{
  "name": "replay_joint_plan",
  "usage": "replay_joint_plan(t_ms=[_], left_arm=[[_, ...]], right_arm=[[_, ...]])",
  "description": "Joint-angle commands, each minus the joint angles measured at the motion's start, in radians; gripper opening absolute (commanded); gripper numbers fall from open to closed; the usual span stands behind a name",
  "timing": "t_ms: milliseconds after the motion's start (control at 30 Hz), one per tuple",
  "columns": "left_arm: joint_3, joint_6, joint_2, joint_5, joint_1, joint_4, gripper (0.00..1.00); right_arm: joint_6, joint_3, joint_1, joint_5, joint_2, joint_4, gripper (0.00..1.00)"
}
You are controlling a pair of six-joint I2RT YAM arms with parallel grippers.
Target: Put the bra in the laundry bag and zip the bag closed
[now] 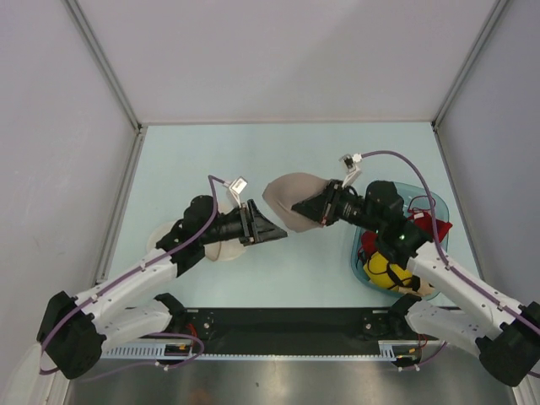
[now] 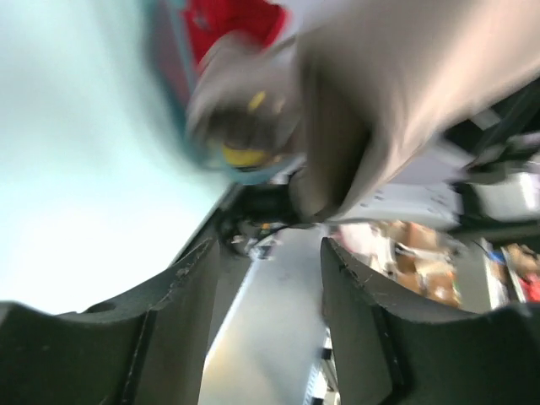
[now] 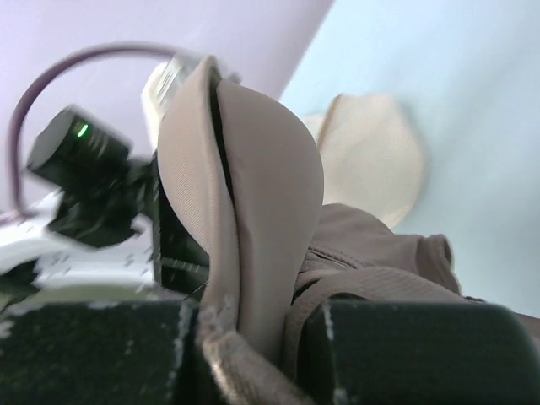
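The taupe bra (image 1: 291, 194) hangs above the middle of the table, folded cup against cup. My right gripper (image 1: 297, 211) is shut on its lower edge; in the right wrist view the fabric (image 3: 253, 194) is pinched between the jaws of the gripper (image 3: 253, 325). My left gripper (image 1: 275, 229) stands open just left of it, holding nothing. The left wrist view shows the blurred bra (image 2: 396, 93) ahead of the empty gripper (image 2: 270, 257). A cream laundry bag (image 1: 226, 250) lies flat under the left arm, and appears behind the taupe bra as a pale disc (image 3: 371, 156).
A translucent teal basket (image 1: 354, 251) sits at the right, under the right arm. It holds a red bra (image 1: 432, 224) and a yellow-and-black garment (image 1: 384, 272). Grey walls close off the table at the back and both sides.
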Motion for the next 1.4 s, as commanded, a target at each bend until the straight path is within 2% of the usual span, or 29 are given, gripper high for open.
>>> replay_joint_plan(t_ms=[0, 33, 67, 233, 267, 467, 633, 767, 900, 967, 1067, 1100, 1167, 1200, 1267, 1300, 1367], left_arm=[[0.099, 0.201, -0.074, -0.197, 0.0, -0.299, 0.58], [0.11, 0.223, -0.1, -0.23, 0.0, -0.369, 0.59], [0.126, 0.24, -0.112, -0.256, 0.0, -0.4, 0.58], [0.159, 0.323, -0.164, -0.376, 0.006, -0.542, 0.59], [0.17, 0.331, -0.174, -0.379, 0.009, -0.556, 0.59], [0.179, 0.375, -0.21, -0.396, 0.058, -0.608, 0.58], [0.167, 0.389, -0.214, -0.347, 0.142, -0.616, 0.59], [0.164, 0.41, -0.24, -0.314, 0.202, -0.64, 0.58], [0.169, 0.423, -0.273, -0.311, 0.24, -0.674, 0.58], [0.173, 0.43, -0.281, -0.311, 0.254, -0.689, 0.58], [0.181, 0.438, -0.278, -0.31, 0.265, -0.701, 0.58], [0.181, 0.438, -0.275, -0.31, 0.268, -0.703, 0.58], [0.182, 0.44, -0.266, -0.31, 0.273, -0.701, 0.58], [0.184, 0.441, -0.26, -0.307, 0.274, -0.701, 0.58], [0.185, 0.444, -0.244, -0.304, 0.276, -0.697, 0.58], [0.185, 0.444, -0.241, -0.301, 0.276, -0.694, 0.58], [0.182, 0.449, -0.23, -0.294, 0.276, -0.683, 0.59]], right_arm=[[-0.275, 0.208, -0.054, 0.105, 0.095, -0.299, 0.0], [-0.394, 0.249, -0.051, 0.153, 0.119, -0.419, 0.0], [-0.44, 0.312, -0.036, 0.255, 0.145, -0.471, 0.0], [-0.661, 0.412, 0.017, 0.476, 0.317, -0.655, 0.0], [-0.713, 0.427, 0.032, 0.6, 0.342, -0.686, 0.0], [-0.812, 0.451, 0.205, 1.005, 0.506, -0.827, 0.0], [-0.815, 0.472, 0.38, 1.156, 0.659, -0.914, 0.0], [-0.766, 0.512, 0.498, 1.247, 0.874, -1.005, 0.02], [-0.711, 0.521, 0.581, 1.232, 0.968, -1.028, 0.1], [-0.665, 0.529, 0.612, 1.228, 0.983, -1.049, 0.18], [-0.616, 0.526, 0.63, 1.176, 0.965, -1.054, 0.37], [-0.605, 0.521, 0.635, 1.152, 0.939, -1.05, 0.49], [-0.578, 0.51, 0.644, 1.069, 0.902, -1.034, 0.59], [-0.568, 0.494, 0.646, 1.051, 0.862, -1.028, 0.72], [-0.545, 0.469, 0.646, 0.991, 0.813, -1.022, 0.85], [-0.538, 0.442, 0.647, 0.956, 0.766, -1.02, 0.99], [-0.521, 0.415, 0.644, 0.923, 0.716, -1.016, 1.0]])
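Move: The right hand holds the folded bra in the air above its spot on the bare table, some 26 cm below, 3 cm to the hand's right and 1 cm back. From that hand the laundry bag lies about 24 cm left, 4 cm back, and the basket about 33 cm right, 3 cm back, both some 25 cm down. From the left hand the spot is roughly 7 cm right, 3 cm ahead and 20 cm down. The right hand swings the bra about 24 cm down, fingertips turning downward, and opens; the left hand withdraws leftward. ##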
